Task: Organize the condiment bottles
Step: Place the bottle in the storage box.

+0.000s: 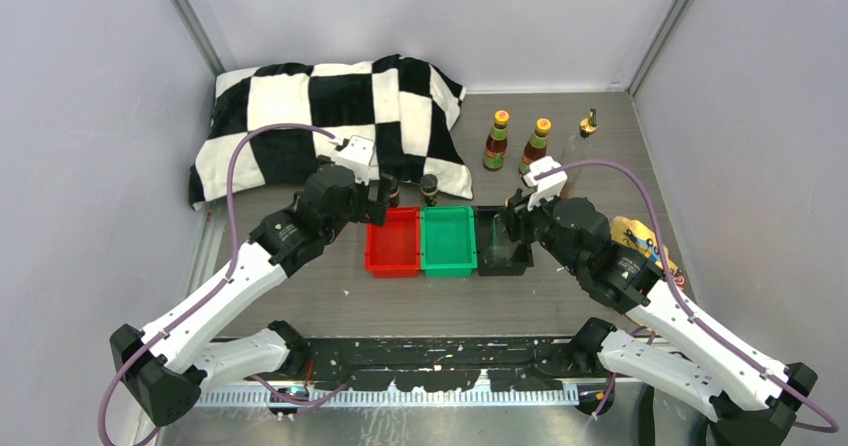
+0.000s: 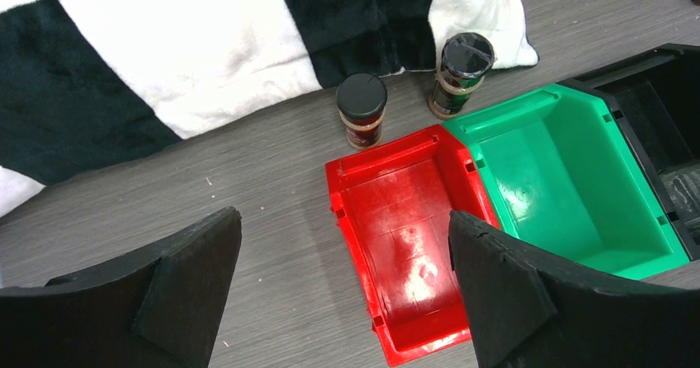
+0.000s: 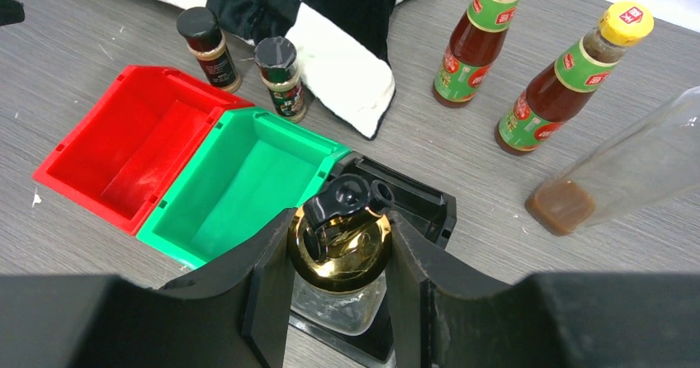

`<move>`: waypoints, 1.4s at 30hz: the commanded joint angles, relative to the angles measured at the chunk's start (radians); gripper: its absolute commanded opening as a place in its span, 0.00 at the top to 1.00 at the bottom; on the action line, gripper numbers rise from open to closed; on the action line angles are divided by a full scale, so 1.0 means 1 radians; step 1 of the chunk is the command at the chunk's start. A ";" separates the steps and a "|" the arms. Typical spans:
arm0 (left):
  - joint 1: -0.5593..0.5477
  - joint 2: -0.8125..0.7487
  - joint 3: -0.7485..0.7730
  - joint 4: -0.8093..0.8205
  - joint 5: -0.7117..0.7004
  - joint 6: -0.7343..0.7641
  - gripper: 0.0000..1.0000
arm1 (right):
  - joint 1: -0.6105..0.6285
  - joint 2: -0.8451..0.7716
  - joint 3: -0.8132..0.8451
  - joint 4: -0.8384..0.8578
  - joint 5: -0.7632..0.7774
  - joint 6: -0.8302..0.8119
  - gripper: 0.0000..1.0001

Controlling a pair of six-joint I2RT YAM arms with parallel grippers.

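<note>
My right gripper [image 3: 340, 219] is opening around the gold pourer top of a clear glass bottle [image 3: 340, 252], which stands upright in the black tray [image 3: 425, 205]; from above, that gripper [image 1: 512, 214] sits over the tray [image 1: 500, 251]. A second glass bottle [image 3: 636, 166] stands behind it to the right, beside two reddish-brown bottles [image 3: 475, 42] [image 3: 569, 83] with yellow caps. Two short dark bottles [image 2: 361, 110] [image 2: 461, 75] stand just behind the red tray [image 2: 404, 244] and green tray [image 2: 561, 186]. My left gripper [image 2: 342, 228] hangs open and holds nothing, above the red tray's left edge.
A black-and-white checkered pillow [image 1: 330, 116] lies at the back left, its edge touching the dark bottles. The three trays sit side by side mid-table. A yellow-patterned object [image 1: 640, 238] lies at the right, under the right arm. Walls close in both sides.
</note>
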 commanded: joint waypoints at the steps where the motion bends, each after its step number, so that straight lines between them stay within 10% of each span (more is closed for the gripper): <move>1: -0.004 -0.002 0.007 0.041 0.010 0.007 0.03 | 0.018 -0.020 0.015 0.100 0.018 0.024 0.50; 23: -0.005 0.049 0.078 0.047 0.039 0.015 0.00 | 0.056 0.035 0.146 0.136 0.058 -0.038 0.31; 42: 0.005 0.660 0.644 0.143 0.515 0.330 0.01 | 0.056 0.088 0.238 0.336 0.250 -0.152 0.26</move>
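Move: The right hand pinches the cap of the oil bottle; the black box it goes in has its middle some 22 cm below and about 3 cm ahead, the green box about 11 cm left of the black one. From this hand the right sauce bottle stands about 21 cm ahead and 7 cm right. The left hand faces the left sauce bottle about 19 cm ahead, 22 cm right and 12 cm down, with two spice jars 10 cm ahead, 1 and 9 cm right. The right fingers open and let go of the oil bottle's gold cap while the hand edges a centimetre or so up and left, then climb clear of it, ending about 14 cm higher and slightly forward, tilting up some 20 degrees. Late on, the open left hand sweeps right, forward and up towards the left sauce bottle, about 15 cm sideways, turning clockwise. ##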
